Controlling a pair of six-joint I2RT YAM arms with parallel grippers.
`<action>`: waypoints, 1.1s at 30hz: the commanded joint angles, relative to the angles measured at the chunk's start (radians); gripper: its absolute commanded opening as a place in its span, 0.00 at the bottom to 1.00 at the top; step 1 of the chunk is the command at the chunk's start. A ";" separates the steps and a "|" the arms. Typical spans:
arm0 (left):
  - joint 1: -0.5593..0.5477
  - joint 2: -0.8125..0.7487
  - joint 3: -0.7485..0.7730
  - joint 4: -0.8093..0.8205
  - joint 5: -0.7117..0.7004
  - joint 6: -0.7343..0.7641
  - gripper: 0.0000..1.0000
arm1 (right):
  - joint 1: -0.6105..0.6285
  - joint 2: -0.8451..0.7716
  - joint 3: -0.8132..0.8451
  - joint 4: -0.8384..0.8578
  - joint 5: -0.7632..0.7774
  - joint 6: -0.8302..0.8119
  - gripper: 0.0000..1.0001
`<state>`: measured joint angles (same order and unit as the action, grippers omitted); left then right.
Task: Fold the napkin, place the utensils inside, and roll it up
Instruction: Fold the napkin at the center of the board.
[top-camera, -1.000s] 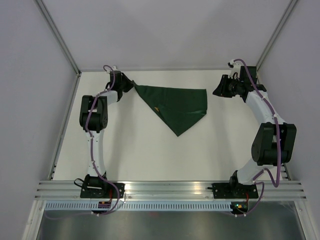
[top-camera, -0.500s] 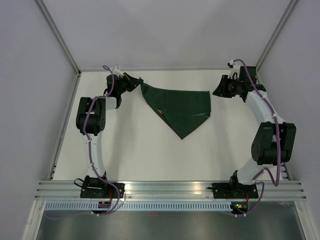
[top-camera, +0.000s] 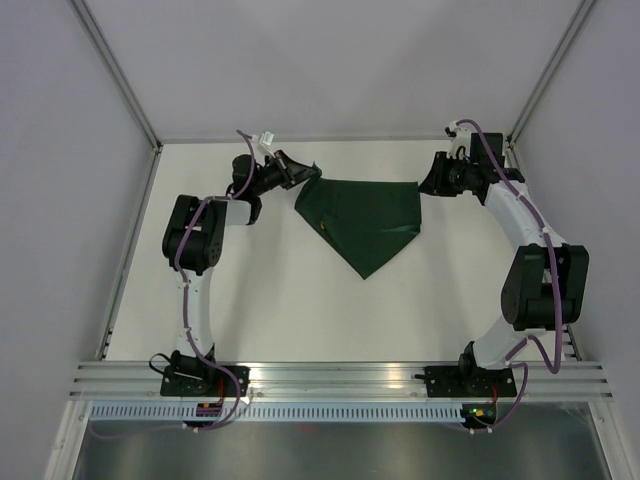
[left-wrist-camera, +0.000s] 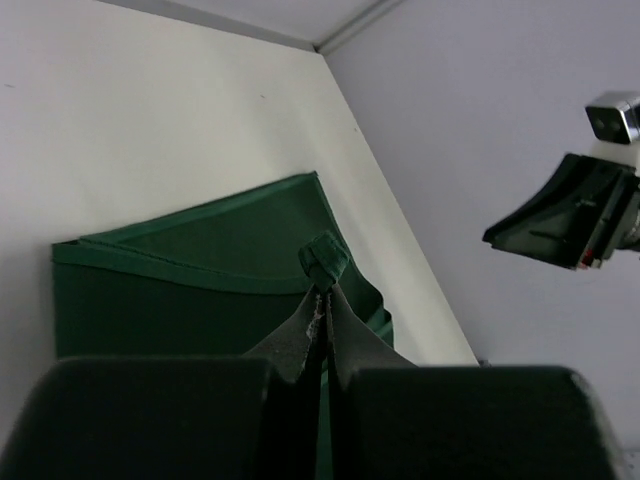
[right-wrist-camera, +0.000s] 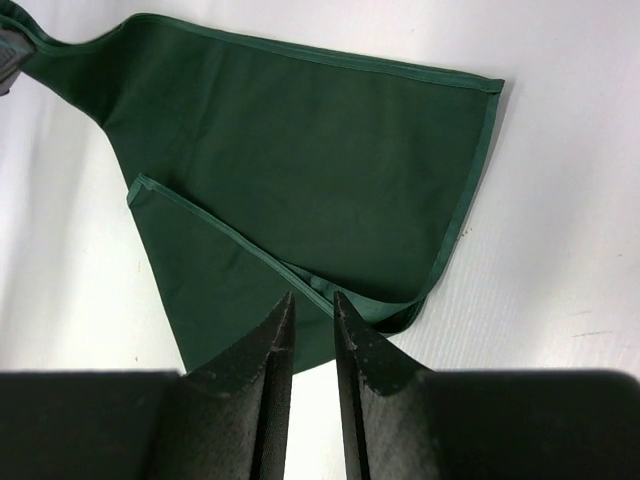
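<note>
The dark green napkin (top-camera: 362, 218) lies folded into a rough triangle at the back of the table, its point toward me. My left gripper (top-camera: 306, 170) is shut on the napkin's upper left corner (left-wrist-camera: 325, 258), which is lifted off the table. My right gripper (top-camera: 424, 186) hovers at the napkin's right corner. In the right wrist view its jaws (right-wrist-camera: 313, 300) stand a little apart over a folded hem (right-wrist-camera: 300, 285), with nothing between them. A tiny orange speck (top-camera: 320, 224) shows at the napkin's left edge; otherwise the utensils are hidden.
White table (top-camera: 270, 290) with a raised frame rail along the left side (top-camera: 130, 250) and grey walls close behind and to both sides. The right arm's elbow (top-camera: 545, 285) stands near the right edge.
My left gripper has swung right with the napkin's corner, dragging that edge inward. My right gripper has moved left toward the napkin's right corner, and its jaws have narrowed slightly.
</note>
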<state>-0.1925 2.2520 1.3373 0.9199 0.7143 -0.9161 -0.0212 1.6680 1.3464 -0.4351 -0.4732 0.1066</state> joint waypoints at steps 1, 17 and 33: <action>-0.030 -0.040 0.008 0.120 0.135 -0.032 0.02 | 0.007 0.001 -0.001 -0.010 0.002 -0.002 0.27; -0.156 -0.123 -0.105 -0.024 0.321 0.154 0.02 | 0.053 -0.002 -0.003 -0.011 0.019 -0.005 0.27; -0.255 -0.172 -0.128 -0.111 0.333 0.246 0.02 | 0.058 -0.011 -0.006 -0.011 0.030 -0.005 0.27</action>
<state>-0.4255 2.1288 1.2160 0.8162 1.0065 -0.7528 0.0353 1.6680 1.3464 -0.4412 -0.4618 0.1001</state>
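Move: The left hand already grips the napkin's far left corner in the air. The place for it is the near tip of the folded napkin, about 19 cm back, 11 cm right and 12 cm below. The folded-in corner lies about 6 cm back, 1 cm right of this hand; the napkin's far right corner lies some 8 cm ahead, 26 cm right. From the right hand the near tip is about 10 cm back, 16 cm left and 15 cm down. Back and to the right, the left hand sweeps the pinched corner some 18 cm over the napkin towards its near tip, turning about 30 degrees clockwise with fingers kept shut. Height ends nearly unchanged after a shallow dip of a couple of centimetres midway. The empty right hand edges about 2 cm left. ##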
